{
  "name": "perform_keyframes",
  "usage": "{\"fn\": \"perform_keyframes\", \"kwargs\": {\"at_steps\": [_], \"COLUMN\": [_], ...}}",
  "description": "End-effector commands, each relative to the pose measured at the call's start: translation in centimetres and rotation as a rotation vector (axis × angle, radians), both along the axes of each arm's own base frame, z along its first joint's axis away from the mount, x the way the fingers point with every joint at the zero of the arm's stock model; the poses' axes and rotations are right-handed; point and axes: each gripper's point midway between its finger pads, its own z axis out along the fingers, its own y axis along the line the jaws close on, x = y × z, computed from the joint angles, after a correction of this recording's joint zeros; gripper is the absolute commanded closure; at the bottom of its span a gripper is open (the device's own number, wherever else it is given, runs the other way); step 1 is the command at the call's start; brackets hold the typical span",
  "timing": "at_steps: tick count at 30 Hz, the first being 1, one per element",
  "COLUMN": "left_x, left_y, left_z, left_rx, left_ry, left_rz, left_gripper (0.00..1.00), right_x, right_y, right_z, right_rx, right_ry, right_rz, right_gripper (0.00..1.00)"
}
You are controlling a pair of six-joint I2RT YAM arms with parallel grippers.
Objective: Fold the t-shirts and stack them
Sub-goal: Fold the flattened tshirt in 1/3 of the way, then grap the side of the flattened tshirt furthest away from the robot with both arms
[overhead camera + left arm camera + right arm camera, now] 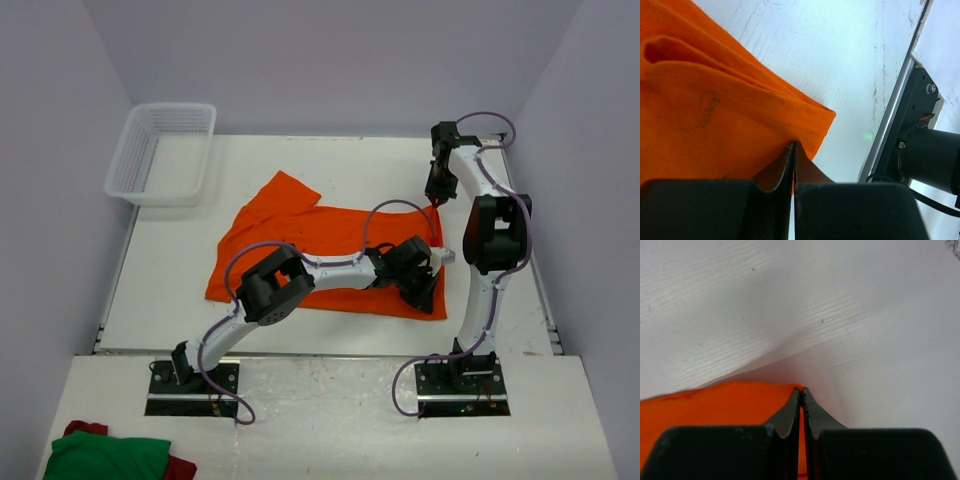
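Note:
One orange t-shirt [300, 235] lies spread on the white table, a sleeve pointing to the far left. My left gripper [425, 288] sits at the shirt's near right corner. In the left wrist view it [793, 146] is shut on the edge of the layered orange fabric [715, 115]. My right gripper [436, 200] is at the shirt's far right corner. In the right wrist view it [801, 391] is shut on a thin edge of the orange cloth [715, 410], low over the table.
A white plastic basket [160, 150] stands at the far left corner. Green cloth [105, 458] with red cloth under it lies on the near shelf at the left. The right arm's base [930, 155] stands just in front of the shirt's near right corner.

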Motion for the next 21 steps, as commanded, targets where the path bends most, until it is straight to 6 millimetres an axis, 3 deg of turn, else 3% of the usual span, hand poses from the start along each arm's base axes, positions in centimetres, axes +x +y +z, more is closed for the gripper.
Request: {"fn": "perform_keyframes", "kwargs": {"at_steps": [1,7,12,15,18,20,21], "left_x": [-0.4,1.7,4.0,5.1,6.3,7.0,6.8], "left_y": [-0.3,0.3,2.6,4.1,5.9,6.9,6.9], "left_z": [-1.2,0.5,2.6,4.4,6.5,9.0,9.7], "left_rx": [0.007,0.030,0.103,0.138,0.173,0.143,0.119], "left_ry": [0.001,-0.116,-0.254,-0.325,-0.393,-0.424,-0.424], "left_rz": [-0.035,0.038,0.123,0.174,0.247,0.278,0.260], "left_gripper": [1.00,1.00,0.86,0.77,0.76,0.75,0.66], "right_x": [1.6,1.9,2.3,2.4,2.4,2.3,2.3], "right_y": [-0.7,-0.7,-0.5,-0.4,-0.3,-0.4,-0.4], "right_z": [1.5,1.4,1.7,1.6,1.6,1.4,1.4], "right_rx": [-0.030,-0.035,-0.022,-0.021,-0.012,-0.019,-0.022], "right_ry": [-0.052,-0.055,-0.069,-0.070,-0.068,-0.064,-0.060], "right_rz": [0.018,0.038,0.049,0.051,0.055,0.053,0.054], "right_gripper": [1.00,1.00,1.00,1.00,1.00,1.00,1.00]}}
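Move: The left hand's shut fingertips are already on the t-shirt just in from its near-right corner, which lies about 4 cm to the right and 3 cm back. The table's front edge is some 11 cm straight back, and the far-right corner, pinched slightly raised by the right hand, is about 25 cm ahead and 2 cm right. From the right hand, the near-right corner is some 28 cm back, 2 cm right and 5 cm below. After a short pause the left hand eases forward and its fingers spread to about a third open, letting go of the cloth by the near-right corner, then it lifts away left and forward across the shirt, about 6 cm left, 5 cm forward and 4 cm up, while the wrist turns some 25 degrees so that the fingers swing forward and point more steeply down. The right hand keeps its shut pinch on the far-right corner and only creeps about 1 cm forward, rising slightly. ##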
